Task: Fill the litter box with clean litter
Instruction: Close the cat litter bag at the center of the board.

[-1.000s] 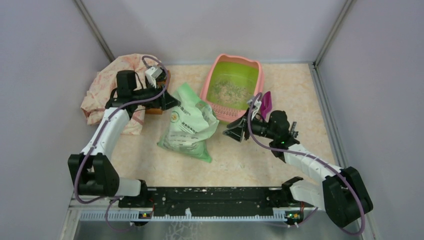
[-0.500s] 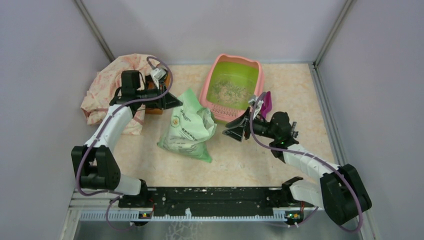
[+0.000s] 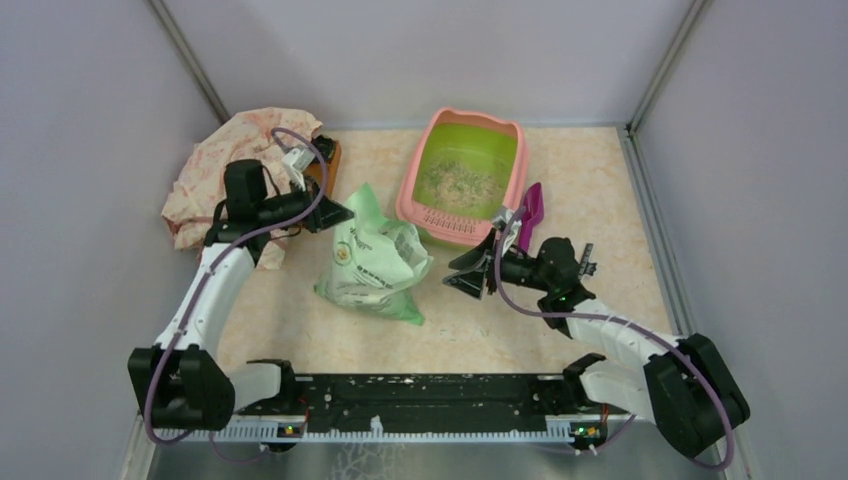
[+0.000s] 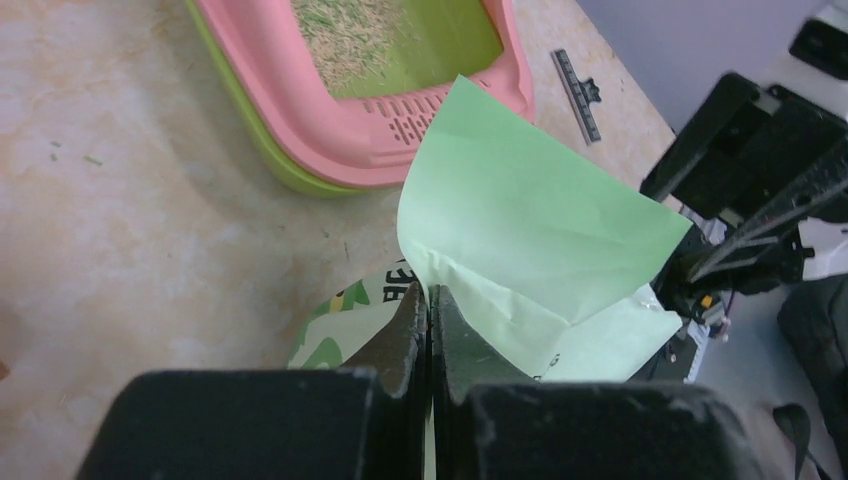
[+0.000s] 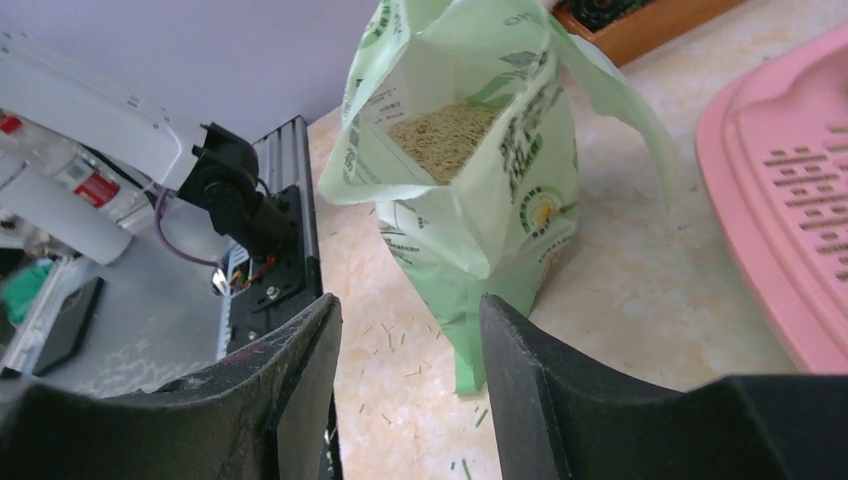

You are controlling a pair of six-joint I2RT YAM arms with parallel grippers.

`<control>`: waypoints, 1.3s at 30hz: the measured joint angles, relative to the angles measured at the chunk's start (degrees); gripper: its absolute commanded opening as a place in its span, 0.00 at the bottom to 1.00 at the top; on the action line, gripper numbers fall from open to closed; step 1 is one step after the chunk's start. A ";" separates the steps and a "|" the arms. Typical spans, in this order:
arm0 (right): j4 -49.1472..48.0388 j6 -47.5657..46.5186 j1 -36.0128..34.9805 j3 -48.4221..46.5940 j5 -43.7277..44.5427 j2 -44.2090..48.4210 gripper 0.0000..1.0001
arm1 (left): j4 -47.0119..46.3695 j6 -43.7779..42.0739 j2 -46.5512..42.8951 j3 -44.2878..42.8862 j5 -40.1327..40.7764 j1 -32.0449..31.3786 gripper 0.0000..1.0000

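Note:
The litter box (image 3: 412,185), pink-rimmed and lime-green inside, stands at the back centre with a thin scatter of litter (image 3: 458,183) in it. The light green bag (image 3: 375,262) stands open in front of it, with clean litter (image 5: 445,135) showing inside its mouth. My left gripper (image 3: 347,213) is shut on the bag's upper left edge; in the left wrist view its closed tips (image 4: 429,296) pinch the green flap (image 4: 530,235). My right gripper (image 3: 462,276) hangs open just right of the bag, holding nothing; its fingers (image 5: 300,370) frame bare table below the bag (image 5: 500,210).
A magenta scoop (image 3: 530,208) lies by the box's right front corner. A patterned cloth (image 3: 235,160) and a brown wooden thing (image 3: 328,160) sit at the back left. A black clip (image 3: 585,258) lies behind my right wrist. Loose litter bits (image 5: 430,340) dot the table.
My left gripper has closed on the bag's edge. My right arm has drifted a little toward the near side.

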State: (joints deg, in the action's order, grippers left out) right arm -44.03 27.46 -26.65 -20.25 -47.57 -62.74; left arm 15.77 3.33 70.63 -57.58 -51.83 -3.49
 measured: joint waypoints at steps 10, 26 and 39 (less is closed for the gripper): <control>8.85 -15.26 -9.73 -4.31 7.74 -2.27 0.53 | -6.75 10.78 -7.10 7.58 0.81 8.61 0.00; -9.07 -14.01 -11.80 -10.23 7.76 -21.51 0.54 | -12.31 15.78 -8.31 11.87 -2.67 13.73 0.00; -35.60 -1.75 -13.20 -10.27 6.99 -31.28 0.57 | -14.47 17.66 -8.04 13.14 -2.62 15.37 0.00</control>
State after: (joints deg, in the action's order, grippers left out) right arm -79.64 25.71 -39.86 -30.52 -40.58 -94.02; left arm 1.30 20.99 62.59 -44.45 -54.46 11.88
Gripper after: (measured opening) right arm 0.558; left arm 0.009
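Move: My closed left fingers still pinch the bag's upper left corner; from them the bag's right rim lies about 17 cm right and 11 cm back, a few centimetres lower, and the wooden tray about 10 cm left, 9 cm ahead, on the table. From my open right hand that rim is roughly 5 cm left and 3 cm ahead, about level; the litter box's middle is 25 cm ahead, 4 cm right, well below. I draw the pinched corner about 7 cm left towards the tray, quickly at first, then slowly, swinging the hand some 15 degrees counter-clockwise. Meanwhile my right hand goes about 9 cm left onto the bag's right rim, fingers held half open: it dips briefly back and down, pushes forward as it goes in, then rises, tipping its fingertips up again with the rim between them. ##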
